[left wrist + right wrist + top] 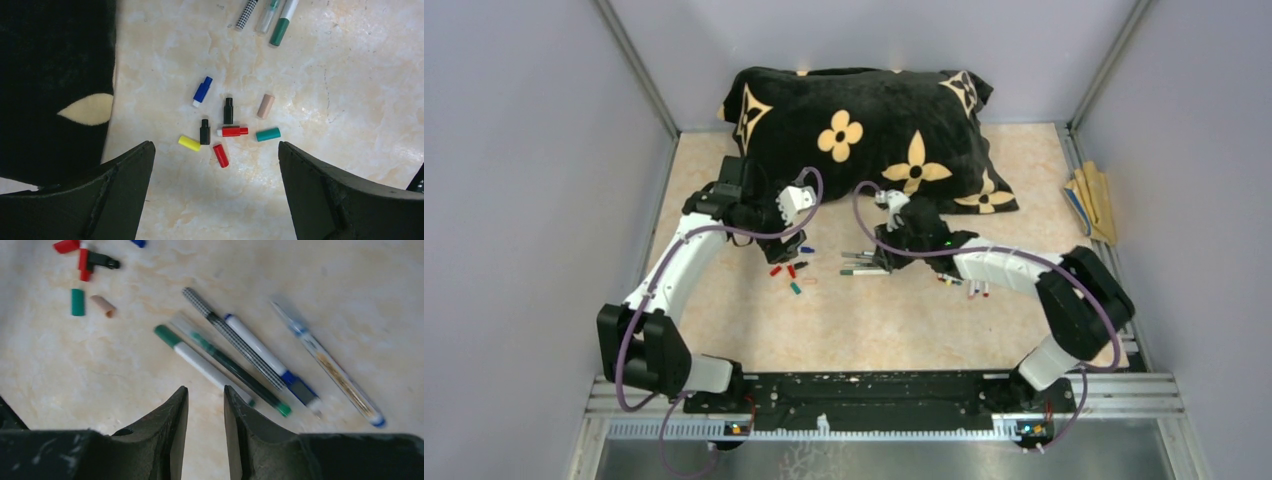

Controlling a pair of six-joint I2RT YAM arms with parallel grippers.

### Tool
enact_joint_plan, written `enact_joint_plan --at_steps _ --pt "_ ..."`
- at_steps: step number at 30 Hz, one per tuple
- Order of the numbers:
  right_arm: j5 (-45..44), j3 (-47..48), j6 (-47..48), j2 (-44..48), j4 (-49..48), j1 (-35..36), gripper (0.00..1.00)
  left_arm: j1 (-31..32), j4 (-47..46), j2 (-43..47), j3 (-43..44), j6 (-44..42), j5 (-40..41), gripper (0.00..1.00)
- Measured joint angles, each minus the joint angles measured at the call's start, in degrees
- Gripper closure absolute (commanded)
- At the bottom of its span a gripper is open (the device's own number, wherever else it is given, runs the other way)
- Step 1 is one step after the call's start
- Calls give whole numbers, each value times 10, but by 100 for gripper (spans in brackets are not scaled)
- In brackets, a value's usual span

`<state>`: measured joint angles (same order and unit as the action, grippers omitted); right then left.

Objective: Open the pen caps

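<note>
Several pen caps lie loose in a cluster: blue, black, yellow, red, teal and beige. My left gripper hangs just above them, wide open, with nothing between its fingers. To the right of the cluster lie several pens. Among them are a white pen with a green cap, a checkered pen and a blue-ended pen. My right gripper hovers at their near ends, its jaws a narrow gap apart and empty.
A black pillow with tan flowers fills the back of the table and lies behind the caps. A few more pens lie under the right forearm. A folded tan cloth rests at the right edge.
</note>
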<state>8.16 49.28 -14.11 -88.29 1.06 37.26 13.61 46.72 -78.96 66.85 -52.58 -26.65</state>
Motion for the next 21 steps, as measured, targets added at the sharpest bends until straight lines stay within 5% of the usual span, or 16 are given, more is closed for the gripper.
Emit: enact_joint_plan --at_steps 11,21 --pt "64 101 72 -149 -15 47 67 -122 7 0 -11 8 -50 1" --pt "63 77 81 -165 -32 67 68 -131 18 1 -28 13 -73 1"
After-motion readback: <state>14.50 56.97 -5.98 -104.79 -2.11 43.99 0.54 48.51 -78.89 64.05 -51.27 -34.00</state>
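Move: The green-capped marker lies about 5 cm left of the right hand, 2 cm back and some 7 cm below; its cap is at the left end. Two pens lie beside it: the clear-capped pen about 3 cm to the hand's left and level with it in reach, and the checkered pen roughly 4 cm left and 2 cm farther out, both also some 7 cm down. From the left hand, the marker is about 16 cm to the right, 3 cm back and 14 cm below. Down towards the green-capped marker, just behind its cap: the right hand first finishes its swing left, about 7 cm, then sinks some 5 cm while easing back a little, turning about 15 degrees counter-clockwise. Its fingers stay partly open, with no contact to be seen. The empty left hand backs off 5 cm to its left, still wide open. ##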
